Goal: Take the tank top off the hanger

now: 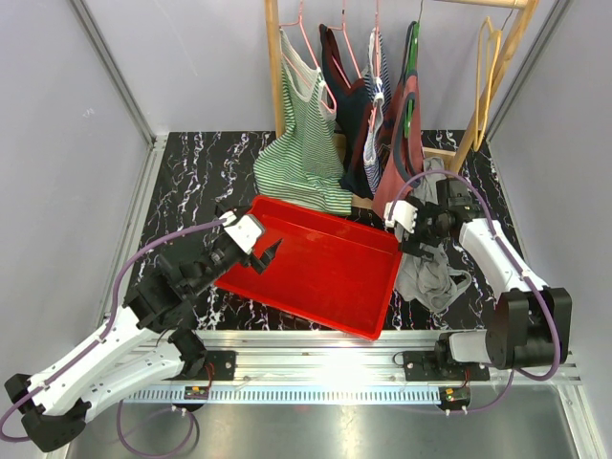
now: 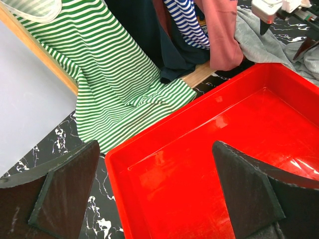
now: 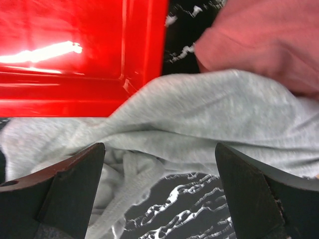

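Several tank tops hang from a wooden rack at the back: a green-striped one (image 1: 304,143) (image 2: 109,74) on a pink hanger (image 1: 304,38), a navy one (image 1: 346,115), a blue-striped one (image 1: 375,105) and a dusty-pink one (image 1: 406,143) (image 3: 264,40). A grey tank top (image 1: 432,277) (image 3: 214,114) lies crumpled on the table, right of the red tray. My right gripper (image 1: 413,239) (image 3: 159,194) hovers open just above that grey cloth, nothing between its fingers. My left gripper (image 1: 268,253) (image 2: 157,191) is open over the tray's left corner, holding nothing.
The red tray (image 1: 325,287) (image 2: 199,164) sits mid-table on the black marbled surface. An empty yellow hanger (image 1: 488,67) hangs at the rack's right end. The green top's hem drapes onto the table beside the tray's far edge. Grey walls close both sides.
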Available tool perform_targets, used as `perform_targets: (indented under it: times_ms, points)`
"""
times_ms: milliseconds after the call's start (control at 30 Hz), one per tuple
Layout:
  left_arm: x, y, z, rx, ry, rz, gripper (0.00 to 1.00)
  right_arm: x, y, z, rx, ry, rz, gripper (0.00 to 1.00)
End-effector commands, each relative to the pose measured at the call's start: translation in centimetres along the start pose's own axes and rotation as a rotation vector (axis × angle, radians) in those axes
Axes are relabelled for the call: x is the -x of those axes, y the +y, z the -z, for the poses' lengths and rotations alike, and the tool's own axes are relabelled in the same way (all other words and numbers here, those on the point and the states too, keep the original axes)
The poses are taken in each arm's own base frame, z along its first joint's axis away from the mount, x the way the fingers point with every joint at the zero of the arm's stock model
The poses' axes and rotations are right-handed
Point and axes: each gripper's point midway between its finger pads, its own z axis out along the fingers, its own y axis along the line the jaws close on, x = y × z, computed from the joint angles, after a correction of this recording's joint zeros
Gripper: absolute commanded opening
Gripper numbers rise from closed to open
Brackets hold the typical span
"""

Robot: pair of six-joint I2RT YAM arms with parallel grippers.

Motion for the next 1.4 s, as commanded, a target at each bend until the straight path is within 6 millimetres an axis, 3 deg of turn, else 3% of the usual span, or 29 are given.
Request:
perform_targets:
  times_ms: [0,233,467,700,733,800,833,900,1167,1200,1367]
  points:
    - [1.6,0.6,0.1,0.02,-0.059,-0.002,0.99,-1.0,-1.3,0.5,-0.075,0.068,0.011,1.0]
    - [1.8,0.5,0.2,0.012,-0.068,0.001,0.99,-2.8,0.0,-3.0,-0.043,0.073,-0.08,1.0]
    - [1.9,0.3,0.2,0.003,-0.073,0.004,0.99,-5.2,1.7,-5.9,0.023,0.138,-0.159,0.89]
    - [2.1,0.4,0.4,0.005,-0.078,0.004,0.99,-5.4,3.0,-5.9,0.094,0.161,-0.247,0.58]
    - [2.2,0.4,0.4,0.006,-0.081,0.004,0.99,-5.4,3.2,-5.7,0.099,0.165,-0.255,0.44]
    - [2.2,0.4,0.5,0.005,-0.083,0.004,0.99,-5.2,3.0,-5.0,0.081,0.168,-0.271,0.26]
    - [2.2,0.4,0.5,0.005,-0.083,0.004,0.99,-5.1,2.8,-4.7,0.072,0.166,-0.269,0.1]
    - [2.3,0.4,0.5,0.003,-0.086,0.004,0.99,-4.7,2.5,-3.5,0.035,0.162,-0.273,0.0]
    - [2.4,0.3,0.5,-0.002,-0.091,0.011,0.99,-0.7,1.0,2.8,-0.071,0.08,-0.294,0.0]
    - [2.4,0.3,0.5,-0.002,-0.091,0.01,0.99,0.2,1.0,4.3,-0.071,0.063,-0.288,0.0]
    - [2.6,0.3,0.6,-0.004,-0.096,0.01,0.99,5.0,2.2,7.7,-0.007,-0.101,-0.304,0.0]
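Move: The fold of grey tank top that the right fingers will shut on lies about 10 cm below them, some 2 cm back and 2 cm to the right. The red tray's middle is roughly 29 cm to that hand's left and 2 cm back, on the table; the coral top's hanging hem is about 10 cm ahead, 5 cm to the left and 5 cm lower. From the left hand the same fold lies about 42 cm right, 7 cm ahead and 29 cm down. Down first: the right hand, fingers wide open, sinks about 9 cm onto the crumpled grey tank top beside the tray's right edge, tipping steeper and easing slightly back and right. Near the table its fingers shut and pinch a fold, then it lifts some 14 cm almost straight up, still pinching, ending turned about 15 degrees clockwise and its steeper tip mostly undone. ##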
